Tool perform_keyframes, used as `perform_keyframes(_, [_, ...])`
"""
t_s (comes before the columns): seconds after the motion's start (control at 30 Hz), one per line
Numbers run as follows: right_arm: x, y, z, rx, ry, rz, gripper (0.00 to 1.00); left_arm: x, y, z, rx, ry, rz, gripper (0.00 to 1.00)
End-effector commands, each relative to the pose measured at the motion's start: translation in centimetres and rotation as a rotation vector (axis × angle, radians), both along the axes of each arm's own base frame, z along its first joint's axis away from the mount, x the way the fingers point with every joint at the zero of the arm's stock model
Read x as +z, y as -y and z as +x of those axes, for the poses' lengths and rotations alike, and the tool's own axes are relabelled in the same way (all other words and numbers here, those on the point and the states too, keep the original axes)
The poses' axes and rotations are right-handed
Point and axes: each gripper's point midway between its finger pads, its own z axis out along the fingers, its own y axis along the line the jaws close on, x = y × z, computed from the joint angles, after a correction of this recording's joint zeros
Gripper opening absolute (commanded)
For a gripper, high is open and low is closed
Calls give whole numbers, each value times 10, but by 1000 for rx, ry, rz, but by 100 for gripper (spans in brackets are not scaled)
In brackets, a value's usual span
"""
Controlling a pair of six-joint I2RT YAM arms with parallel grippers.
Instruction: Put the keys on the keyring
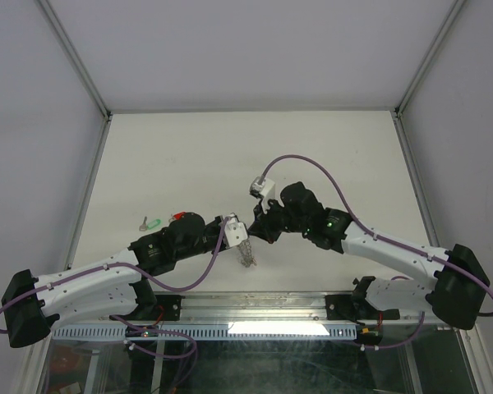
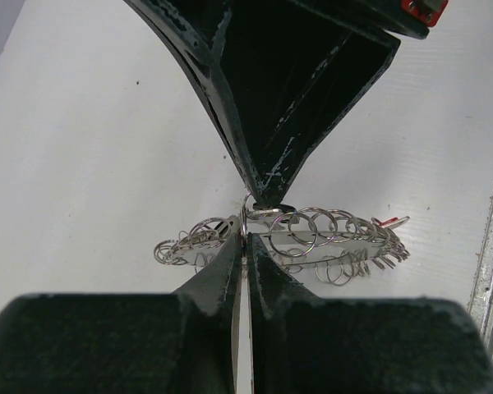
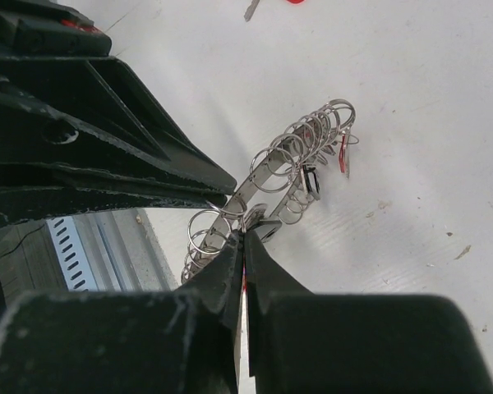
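Note:
The keyring (image 1: pixel 247 253) hangs well above the table between the two arms; it is a flat metal band (image 2: pixel 329 245) fringed with many small split rings (image 3: pixel 273 168). My left gripper (image 2: pixel 246 234) is shut on one small ring of that fringe. From the opposite side my right gripper (image 3: pixel 245 235) is shut tip to tip against it, with a sliver of red between its fingers and a silver key blade (image 3: pixel 269 226) at its tip. A red-headed key (image 2: pixel 390 222) and a black-headed one (image 3: pixel 312 181) hang on the ring. A green key (image 1: pixel 154 222) and a red key (image 1: pixel 179 216) lie on the table to the left.
A metal rail (image 1: pixel 255 308) runs along the near table edge, in front of the keyring (image 3: pixel 66 246). White walls with metal posts enclose the table on three sides. Purple cables (image 1: pixel 312 164) loop off both arms.

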Motion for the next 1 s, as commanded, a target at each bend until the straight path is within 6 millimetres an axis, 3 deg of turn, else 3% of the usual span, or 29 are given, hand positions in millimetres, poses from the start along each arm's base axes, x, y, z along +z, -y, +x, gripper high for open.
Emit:
perform_keyframes(0.0, [31, -12, 10, -35, 19, 69, 0, 35, 10, 7, -7, 64, -104, 0])
perform_keyframes(0.2, [33, -13, 9, -32, 13, 72, 1, 35, 11, 7, -9, 64, -105, 0])
perform_keyframes(0.7, [59, 16, 15, -60, 240, 109, 29, 45, 13, 3, -20, 54, -157, 0])
perform_keyframes(0.97, [75, 22, 0, 66, 425, 195, 28, 67, 20, -10, -62, 17, -269, 0])
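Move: The keyring hangs from the left hand's shut fingers, its middle about 4 cm below that hand, 1 cm back and 1 cm right. From the right hand, shut at its upper edge, the middle is 4 cm below, 1 cm back and 2 cm left. The red-tagged key lies 15 cm below the right hand, some 22 cm left and 5 cm ahead; the green-tagged key is another 9 cm left of it and 2 cm nearer. Right fingers part, come free of the left-held keyring's upper edge and retreat about 5 cm up and right. ##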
